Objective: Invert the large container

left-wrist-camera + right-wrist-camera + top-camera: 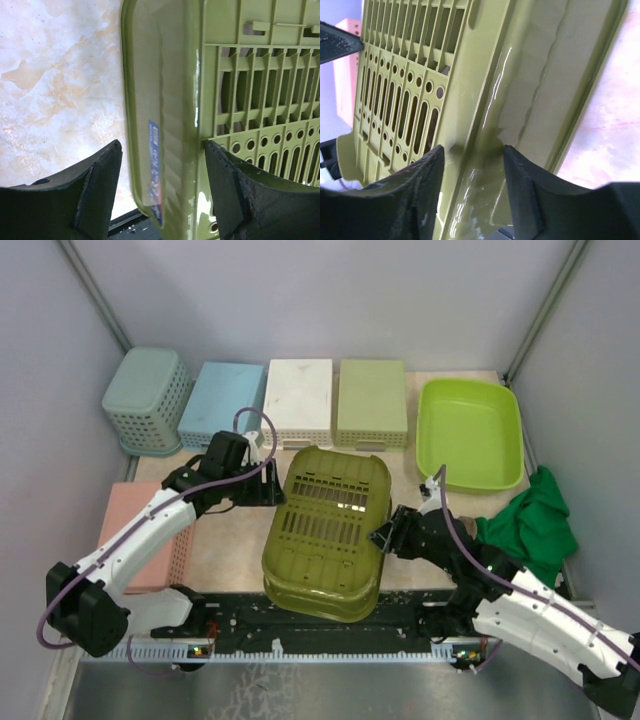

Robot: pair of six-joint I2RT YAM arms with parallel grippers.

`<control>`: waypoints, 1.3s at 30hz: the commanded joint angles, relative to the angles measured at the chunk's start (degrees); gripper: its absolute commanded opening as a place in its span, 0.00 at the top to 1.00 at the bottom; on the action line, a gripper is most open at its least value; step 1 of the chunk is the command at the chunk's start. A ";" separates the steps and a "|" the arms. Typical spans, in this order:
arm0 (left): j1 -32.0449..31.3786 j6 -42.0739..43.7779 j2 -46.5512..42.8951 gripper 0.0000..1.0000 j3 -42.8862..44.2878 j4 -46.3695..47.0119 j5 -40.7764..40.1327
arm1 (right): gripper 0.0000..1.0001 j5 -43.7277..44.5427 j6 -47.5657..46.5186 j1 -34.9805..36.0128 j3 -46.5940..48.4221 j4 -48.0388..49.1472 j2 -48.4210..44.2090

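Note:
The large container, a lime-green tub (470,435), stands open side up at the back right, untouched by either gripper. An olive-green slatted basket (327,532) lies bottom up in the middle, its near end over the front rail. My left gripper (272,490) is part open around its left rim; in the left wrist view (162,150) the fingers straddle the rim (150,100). My right gripper (385,538) is closing on the basket's right wall; in the right wrist view (474,155) both fingers are at the olive wall (520,75).
Along the back stand a teal perforated basket (147,400), a blue one (222,402), a white one (298,400) and a pale green one (372,402). A pink basket (150,535) is at the left. A green cloth (530,525) lies at the right.

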 commanded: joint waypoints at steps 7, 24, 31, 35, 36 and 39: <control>0.86 0.65 -1.15 0.26 4.03 -0.98 0.08 | 0.64 -6.81 0.09 -0.06 -1.26 18.07 8.49; 2.38 0.83 -1.26 0.21 7.32 -5.02 -6.90 | 0.73 -16.32 1.45 -6.20 2.12 47.35 34.55; 3.55 2.18 -1.47 0.12 14.40 -10.41 -14.33 | 0.75 -22.56 4.14 -6.10 5.57 57.25 44.70; 3.62 2.97 -1.81 0.01 19.52 -12.27 -17.96 | 0.76 -24.54 7.01 -6.12 8.08 63.10 50.49; 3.57 3.03 -1.87 0.00 20.88 -12.49 -18.87 | 0.76 -25.24 7.52 -6.06 8.75 64.03 51.69; 3.58 3.58 -2.41 0.00 24.41 -12.77 -19.83 | 0.76 -27.07 8.14 -5.92 10.50 65.85 54.03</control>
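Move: The large container stands rim down between the hands. Its middle is about 12 cm to the right hand's left, level with it fore and aft and some 8 cm below; the lime tray lies about 25 cm ahead and 25 cm right of that hand. From the left hand, the large container's middle is some 11 cm right, 9 cm back and 9 cm down, the pink container about 35 cm left and 11 cm back, the white container 23 cm ahead and 4 cm right. Leftward and forward the right hand sweeps, about 16 cm left and 10 cm out, its fingers drawing mostly shut and pushing against the upper right side of the large container, while the wrist rolls and turns counter-clockwise. The left hand gives way, lifting some 11 cm, mostly late, with a drift left and forward and fingers opening fully, and ends over the container's far end. ##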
